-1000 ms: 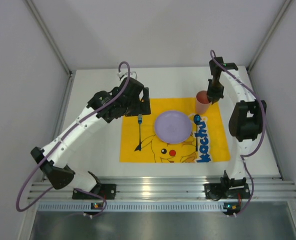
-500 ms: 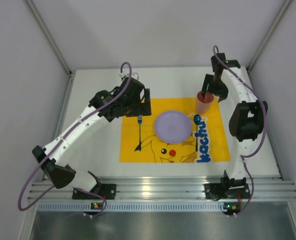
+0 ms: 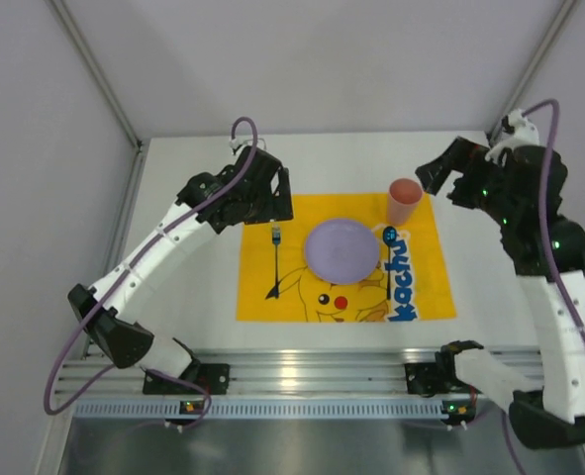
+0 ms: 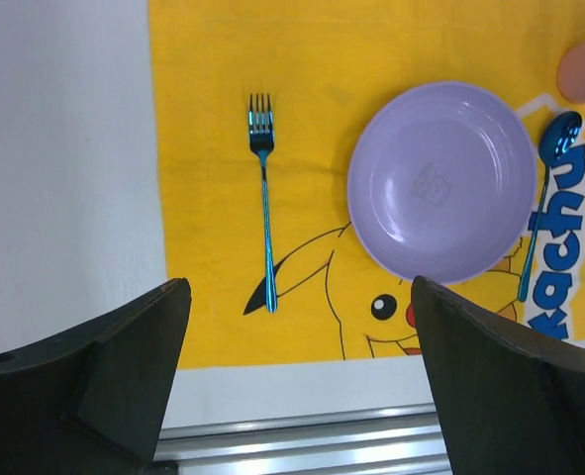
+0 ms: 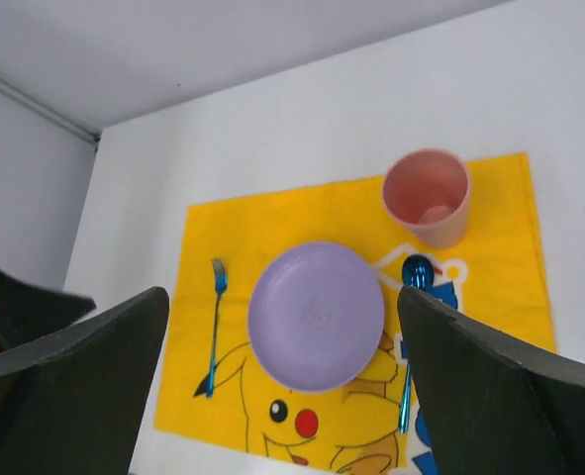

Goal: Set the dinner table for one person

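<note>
On the white dinner table [image 3: 183, 277] lies a yellow Pikachu cloth [image 3: 262, 297]. A purple plate [image 3: 341, 247] sits at the cloth's middle. A blue fork [image 3: 275, 259] lies left of the plate and a blue spoon [image 3: 388, 252] right of it. A pink cup [image 3: 403, 201] stands upright at the cloth's far right corner. My left gripper [image 3: 280, 198] hovers open above the cloth's far left corner, holding nothing. My right gripper [image 3: 438, 178] is open, raised to the right of the cup and apart from it. The right wrist view looks down on the plate [image 5: 317, 315], fork [image 5: 214, 327], spoon [image 5: 411, 327] and cup [image 5: 426, 196].
A ribbed aluminium rail [image 3: 302, 371] runs along the table's near edge, with both arm bases on it. White walls close in the back and both sides. Bare white tabletop [image 5: 272, 139] surrounds the cloth.
My right gripper opened and let go of the pink cup, then rose and swung away to the right. The cup stays upright on the cloth. The left arm barely moved.
</note>
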Robot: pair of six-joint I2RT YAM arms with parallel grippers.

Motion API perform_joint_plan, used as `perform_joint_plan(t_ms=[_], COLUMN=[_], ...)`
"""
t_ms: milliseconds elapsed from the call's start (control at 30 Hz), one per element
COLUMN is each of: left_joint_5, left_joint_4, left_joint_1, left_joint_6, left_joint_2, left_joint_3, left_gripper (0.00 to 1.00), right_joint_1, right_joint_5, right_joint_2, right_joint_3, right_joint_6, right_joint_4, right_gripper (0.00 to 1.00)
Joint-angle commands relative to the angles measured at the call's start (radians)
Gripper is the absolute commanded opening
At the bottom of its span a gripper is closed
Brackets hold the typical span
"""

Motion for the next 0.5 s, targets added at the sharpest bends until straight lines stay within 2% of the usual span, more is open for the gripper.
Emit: perform_joint_plan(t_ms=[0,67,233,333,367,467], left_joint_5=[-0.109,-0.166,-0.162,-0.163,-0.153,-0.157], left_joint_4=[0.056,0.119,0.387,0.507,0.568,0.571], left_joint_1=[0.005,0.005,0.005,0.004,0.007,0.007], left_joint_6=[-0.003,0.035,0.15,0.17,0.175,0.131], left_joint_2=[-0.078,-0.145,-0.331,-0.472,-0.539,-0.599], left_joint_3=[-0.071,-0.142,-0.44,-0.621,-0.659,-0.745], left_gripper=[0.98,0.98,0.99,0.97,0.98,0.99], right_joint_1=[0.007,0.006,0.004,0.006,0.006,0.006], right_joint_5=[-0.091,-0.109,-0.178,-0.211,-0.202,-0.213], right_joint_2=[-0.109,-0.273,-0.695,-0.836,-0.845,-0.793], right_joint_3=[-0.319,-0.498,-0.712,-0.779,-0.771,-0.748], right_joint_6=[0.072,0.09,0.176,0.248,0.246,0.219], right_joint_4=[0.074,0.059,-0.002,-0.01,-0.021,-0.03], right_gripper=[1.0,1.0,1.0,1.0,1.0,1.0])
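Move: The cup already stands placed on the placemat, about 10 cm ahead of the open right gripper and 30 cm below it. The plate's middle is some 16 cm to that hand's left and roughly level with it; the spoon is about 4 cm left and 2 cm back. The left gripper hangs about 24 cm over the fork, with the plate 15 cm to its right and the cup about 30 cm right and 11 cm ahead. Draw the empty right gripper back towards the robot by about 15 cm while sinking about as far, easing up slightly at the end and rolling its left side up. Bring the left gripper left by some 7 cm, from above the fork towards the mat's left edge, also back and down a little, fingers tipping up. Keep both open, touching nothing. ##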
